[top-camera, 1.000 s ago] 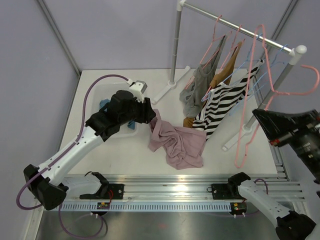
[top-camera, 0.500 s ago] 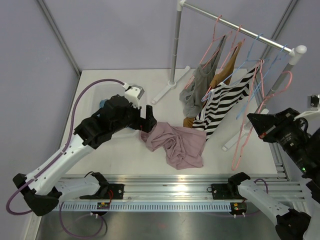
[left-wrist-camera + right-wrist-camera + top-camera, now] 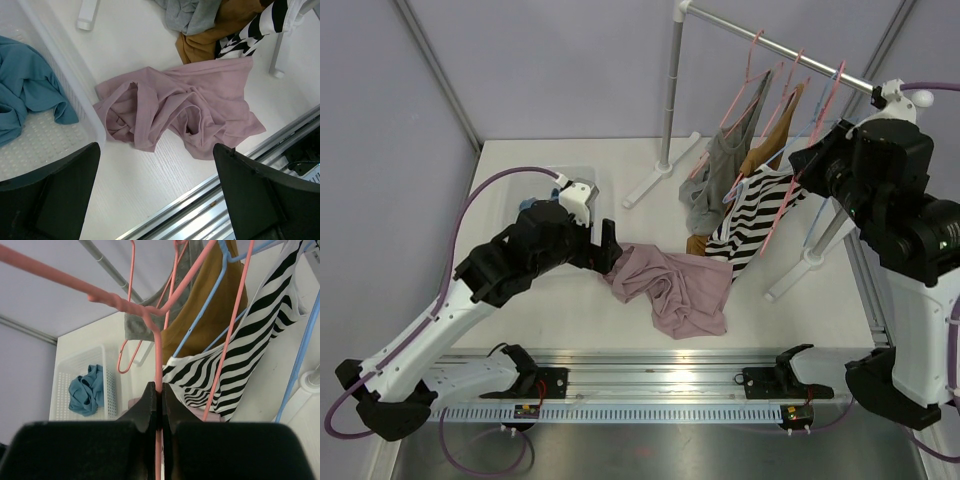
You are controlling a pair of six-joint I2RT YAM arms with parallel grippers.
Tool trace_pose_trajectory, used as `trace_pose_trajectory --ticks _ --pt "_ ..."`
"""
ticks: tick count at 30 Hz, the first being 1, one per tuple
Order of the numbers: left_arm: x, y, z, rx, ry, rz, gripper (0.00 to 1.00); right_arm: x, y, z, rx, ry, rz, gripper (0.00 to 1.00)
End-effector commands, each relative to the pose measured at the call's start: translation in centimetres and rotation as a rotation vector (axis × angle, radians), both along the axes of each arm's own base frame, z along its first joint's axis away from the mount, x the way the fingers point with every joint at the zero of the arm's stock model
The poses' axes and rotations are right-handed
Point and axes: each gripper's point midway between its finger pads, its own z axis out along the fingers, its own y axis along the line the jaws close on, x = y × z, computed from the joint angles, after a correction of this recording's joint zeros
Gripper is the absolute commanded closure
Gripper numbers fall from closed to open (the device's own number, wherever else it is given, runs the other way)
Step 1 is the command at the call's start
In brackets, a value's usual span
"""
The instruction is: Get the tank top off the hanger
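The pink tank top (image 3: 672, 288) lies crumpled on the table, off any hanger; it also shows in the left wrist view (image 3: 175, 112). My left gripper (image 3: 607, 247) is open and empty, hovering well above the top's left edge (image 3: 157, 200). My right gripper (image 3: 812, 158) is shut on an empty pink hanger (image 3: 775, 215) and holds it up by the rack's rail (image 3: 770, 45). In the right wrist view the fingers clamp the hanger's wire (image 3: 159, 365) at the gripper (image 3: 160, 396).
Grey (image 3: 720, 165), brown (image 3: 765, 150) and striped (image 3: 760, 205) tops hang on the rack, with more hangers. A white basket (image 3: 60, 67) holding a blue garment (image 3: 25, 87) sits left of the pink top. The rack's feet (image 3: 650, 185) rest on the table. A metal rail (image 3: 670, 385) runs along the near edge.
My left gripper let go of the pink top and drew back to the left; the top settled in a crumpled heap. My right gripper swung the empty pink hanger back and left to the rail.
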Motion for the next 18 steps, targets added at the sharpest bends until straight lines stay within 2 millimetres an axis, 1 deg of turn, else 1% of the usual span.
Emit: trace_pose_trajectory --ticks 1,2,4,5,6,7,8,9,11,12,13,14,15,17,18 --pt "0.0 0.3 1.1 -0.014 -0.046 0.001 0.01 0.2 -1.6 1.9 -0.04 -0.047 -0.07 1.0" --pt "-0.1 0.4 1.1 -0.011 -0.046 0.002 0.01 0.2 -1.5 1.9 -0.04 -0.045 -0.071 1.0" --pt "-0.2 0.6 1.3 -0.014 -0.052 0.006 0.01 0.5 -2.3 1.4 -0.061 -0.025 -0.107 1.0" --pt "-0.2 0.6 1.2 -0.012 -0.052 0.004 0.01 0.9 -2.6 0.7 -0.074 -0.009 -0.123 1.0" --pt "-0.3 0.6 1.3 -0.016 -0.053 0.001 0.01 1.0 -3.1 0.6 -0.078 -0.006 -0.136 1.0" --pt "-0.3 0.6 1.2 -0.015 -0.052 0.001 0.01 1.5 -4.5 0.0 -0.082 0.014 -0.184 1.0" --pt "-0.3 0.5 1.2 -0.015 -0.051 0.0 0.01 1.8 -5.4 -0.3 -0.076 0.023 -0.207 1.0" --pt "-0.3 0.5 1.1 -0.012 -0.047 -0.002 0.01 2.3 -4.8 -0.2 -0.05 0.017 -0.157 1.0" --pt "-0.3 0.3 1.1 -0.016 -0.044 -0.009 0.01 3.0 -5.6 -0.5 -0.041 0.019 -0.165 1.0" --pt "-0.3 0.2 1.0 -0.014 -0.041 -0.014 0.01 3.7 -5.6 -0.6 -0.049 0.021 -0.159 1.0" --pt "-0.3 0.2 1.0 -0.013 -0.042 -0.015 0.01 3.8 -5.7 0.0 -0.048 0.008 -0.16 1.0" --pt "-0.3 0.2 1.0 -0.013 -0.042 -0.015 0.01 4.1 -5.9 0.0 -0.052 0.014 -0.163 1.0" --pt "-0.2 0.2 0.9 -0.013 -0.042 -0.014 0.01 5.0 -6.4 -0.6 -0.049 0.041 -0.164 1.0" --pt "-0.3 0.1 0.7 -0.012 -0.039 -0.016 0.01 5.8 -6.4 -0.5 -0.033 0.044 -0.148 1.0" --pt "-0.4 0.0 0.7 -0.016 -0.039 -0.021 0.01 6.6 -6.7 -1.0 -0.024 0.06 -0.144 1.0"
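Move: The right hand already pinches the empty pink hanger just below its neck; the rail spot near the right end lies about 7 cm ahead, 9 cm to its right and 12 cm up. An empty blue hanger hangs some 6 cm ahead and 5 cm right, level with the hand; the striped top about 8 cm ahead, 2 cm left and 16 cm lower. From the left hand that rail spot is roughly 14 cm ahead, 39 cm right and 30 cm up. Right hand carries the still-pinched pink hanger about 7 cm right along the rail, then forward, turning slightly clockwise. ##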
